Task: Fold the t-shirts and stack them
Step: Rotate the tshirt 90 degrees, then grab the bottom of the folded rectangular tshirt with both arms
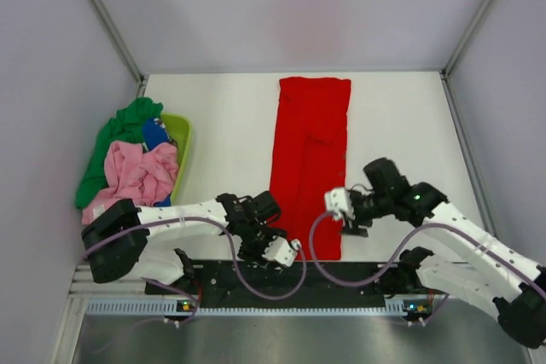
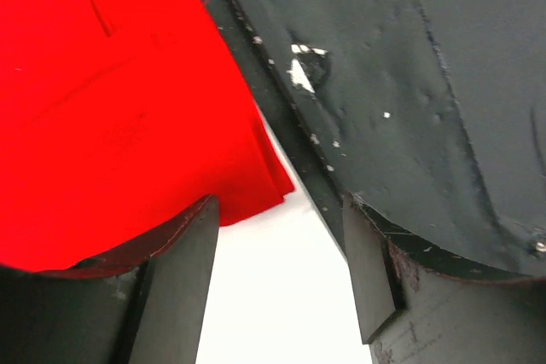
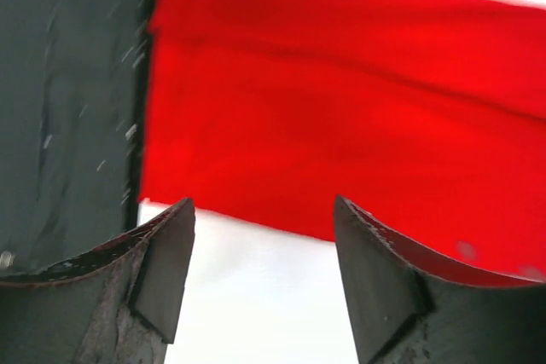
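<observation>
A bright red t-shirt (image 1: 309, 159) lies flat down the middle of the white table, folded lengthwise into a long narrow strip; no print shows. My left gripper (image 1: 284, 251) hovers at the strip's near left corner, open, nothing between its fingers. In the left wrist view that gripper (image 2: 280, 210) frames bare table, with the red t-shirt's corner (image 2: 111, 108) just ahead and left. My right gripper (image 1: 337, 204) stands open beside the strip's right edge near its near end. In the right wrist view, this gripper (image 3: 262, 206) is empty and the red t-shirt (image 3: 341, 108) lies just beyond its tips.
At the left a lime-green basket (image 1: 181, 138) holds a heap of a green tee (image 1: 119, 130), a pink tee (image 1: 136, 172) and a blue tee (image 1: 155, 134). A black base plate (image 1: 281, 279) runs along the near edge, close to both grippers. White walls enclose the table.
</observation>
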Controlling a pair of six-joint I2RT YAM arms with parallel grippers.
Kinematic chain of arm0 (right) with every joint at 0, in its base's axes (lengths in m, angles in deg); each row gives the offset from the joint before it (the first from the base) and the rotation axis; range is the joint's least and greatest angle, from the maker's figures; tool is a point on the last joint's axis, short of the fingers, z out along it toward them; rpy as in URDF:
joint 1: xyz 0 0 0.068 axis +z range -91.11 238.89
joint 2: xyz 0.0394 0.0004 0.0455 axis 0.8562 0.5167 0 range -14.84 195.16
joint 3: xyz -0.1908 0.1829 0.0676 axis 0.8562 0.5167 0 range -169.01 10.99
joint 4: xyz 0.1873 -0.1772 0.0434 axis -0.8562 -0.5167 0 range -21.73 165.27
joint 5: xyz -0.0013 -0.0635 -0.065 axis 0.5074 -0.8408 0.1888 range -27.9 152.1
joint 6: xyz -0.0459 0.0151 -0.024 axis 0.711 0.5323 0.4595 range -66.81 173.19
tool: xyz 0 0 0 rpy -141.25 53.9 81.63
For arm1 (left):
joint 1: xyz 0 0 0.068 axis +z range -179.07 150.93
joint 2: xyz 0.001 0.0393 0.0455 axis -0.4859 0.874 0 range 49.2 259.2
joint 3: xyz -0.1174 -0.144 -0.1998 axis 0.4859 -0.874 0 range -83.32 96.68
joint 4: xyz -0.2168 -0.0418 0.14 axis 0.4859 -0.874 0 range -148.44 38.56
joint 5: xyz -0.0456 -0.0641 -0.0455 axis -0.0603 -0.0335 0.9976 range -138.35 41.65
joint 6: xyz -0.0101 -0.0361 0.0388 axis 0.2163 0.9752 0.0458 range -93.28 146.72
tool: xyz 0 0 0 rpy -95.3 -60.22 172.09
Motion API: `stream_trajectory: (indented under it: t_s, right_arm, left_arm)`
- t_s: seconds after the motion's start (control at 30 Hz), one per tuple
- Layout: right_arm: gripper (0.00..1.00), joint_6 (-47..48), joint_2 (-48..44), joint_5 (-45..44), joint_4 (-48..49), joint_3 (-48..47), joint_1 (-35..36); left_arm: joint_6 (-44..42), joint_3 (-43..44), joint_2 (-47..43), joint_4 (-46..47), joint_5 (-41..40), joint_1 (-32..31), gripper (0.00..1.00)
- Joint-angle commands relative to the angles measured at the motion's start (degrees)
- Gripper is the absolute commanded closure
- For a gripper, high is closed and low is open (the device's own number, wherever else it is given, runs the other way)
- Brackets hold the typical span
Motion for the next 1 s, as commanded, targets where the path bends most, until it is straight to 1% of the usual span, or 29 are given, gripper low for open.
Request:
stream_trajectory:
  t_s: [0.0, 0.07, 0.17, 0.2, 0.27, 0.4, 0.43, 0.47, 0.5, 0.57, 0.6, 0.7, 0.73, 0.77, 0.83, 0.97]
  right_arm:
    - [0.36, 19.41, 3.19, -12.13, -9.6, 8.99, 13.19]
    - [0.36, 19.77, 3.37, -11.43, -6.36, 10.68, 16.36]
    - [0.36, 20.56, 3.63, -13.0, -0.04, 13.13, 20.14]
    - [0.36, 20.65, 3.98, -13.62, 2.77, 14.45, 21.37]
    - [0.36, 20.83, 5.82, -13.45, 6.83, 16.57, 22.95]
    - [0.36, 19.87, 7.33, -13.81, 10.71, 17.01, 24.45]
    - [0.36, 19.86, 7.33, -13.45, 10.71, 17.01, 24.46]
    - [0.37, 19.95, 7.59, -13.02, 10.54, 17.27, 24.46]
    - [0.39, 20.3, 8.11, -12.49, 10.45, 17.62, 24.46]
    - [0.5, 21.0, 8.82, -11.87, 10.97, 18.68, 25.59]
    - [0.6, 20.74, 9.43, -12.04, 10.89, 18.51, 26.29]
    - [0.95, 18.38, 9.7, -13.27, 9.83, 16.58, 26.65]
    - [1.0, 17.15, 9.53, -14.75, 9.92, 15.88, 26.48]
    - [1.0, 15.92, 9.18, -15.47, 10.09, 14.91, 25.69]
    - [1.0, 12.85, 8.13, -14.6, 11.84, 12.72, 21.93]
    - [1.0, 1.96, 6.36, -11.88, 20.97, 8.59, 8.84]
  left_arm:
    - [1.94, -0.31, 1.8, 7.49, -3.35, -0.77, 0.39]
    - [2.82, -0.48, 2.68, 8.46, -3.71, -0.77, 0.48]
    - [3.96, -0.31, 3.65, 8.65, -3.8, -0.86, 0.69]
    - [3.96, -0.14, 3.74, 8.56, -3.54, -0.86, 0.74]
    - [4.14, -0.05, 3.83, 7.77, -2.84, -0.86, 0.81]
    - [4.67, 0.13, 3.13, 7.06, -1.52, -0.86, 0.9]
    - [4.75, 0.22, 3.04, 7.06, -1.34, -0.86, 0.97]
    - [4.75, 0.39, 2.95, 6.89, -1.08, -0.86, 1.0]
    - [4.84, 0.74, 2.86, 6.54, -0.9, -0.68, 1.0]
    - [5.37, 1.88, 2.69, 5.23, 0.06, -0.42, 1.0]
    - [5.89, 2.76, 2.42, 4.87, 0.68, 0.11, 1.0]
    - [7.83, 5.66, 1.63, 3.03, 2.0, 4.13, 1.0]
    - [8.18, 6.89, 1.37, 1.89, 3.05, 6.42, 1.0]
    - [8.7, 8.55, 1.45, 0.75, 4.1, 8.44, 1.0]
    - [10.28, 11.98, 2.06, -1.36, 5.07, 11.96, 1.0]
    - [14.14, 18.04, 3.73, -1.9, 5.61, 16.97, 1.0]
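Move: The red t-shirt lies lengthwise with its near hem along the table's front edge. Its near-left corner is about 2 cm ahead of the left hand, 2 cm to its right and 1 cm lower, with the front edge about 1 cm behind that hand; the green basket is some 28 cm ahead and 31 cm to the left. The near-right corner lies about 7 cm back from the right hand, 1 cm left and 14 cm below; from there the near-left corner is roughly 20 cm left. Forward and right by some 3 cm at table level, the left hand closes on the t-shirt's near-left corner, then swings forward and up about 6 cm with it, turning counter-clockwise. The right hand drops about 14 cm while drawing back, turning some 30 degrees counter-clockwise and rolling its left side down; it pinches the near-right corner and starts forward and up, slightly later than the left. ##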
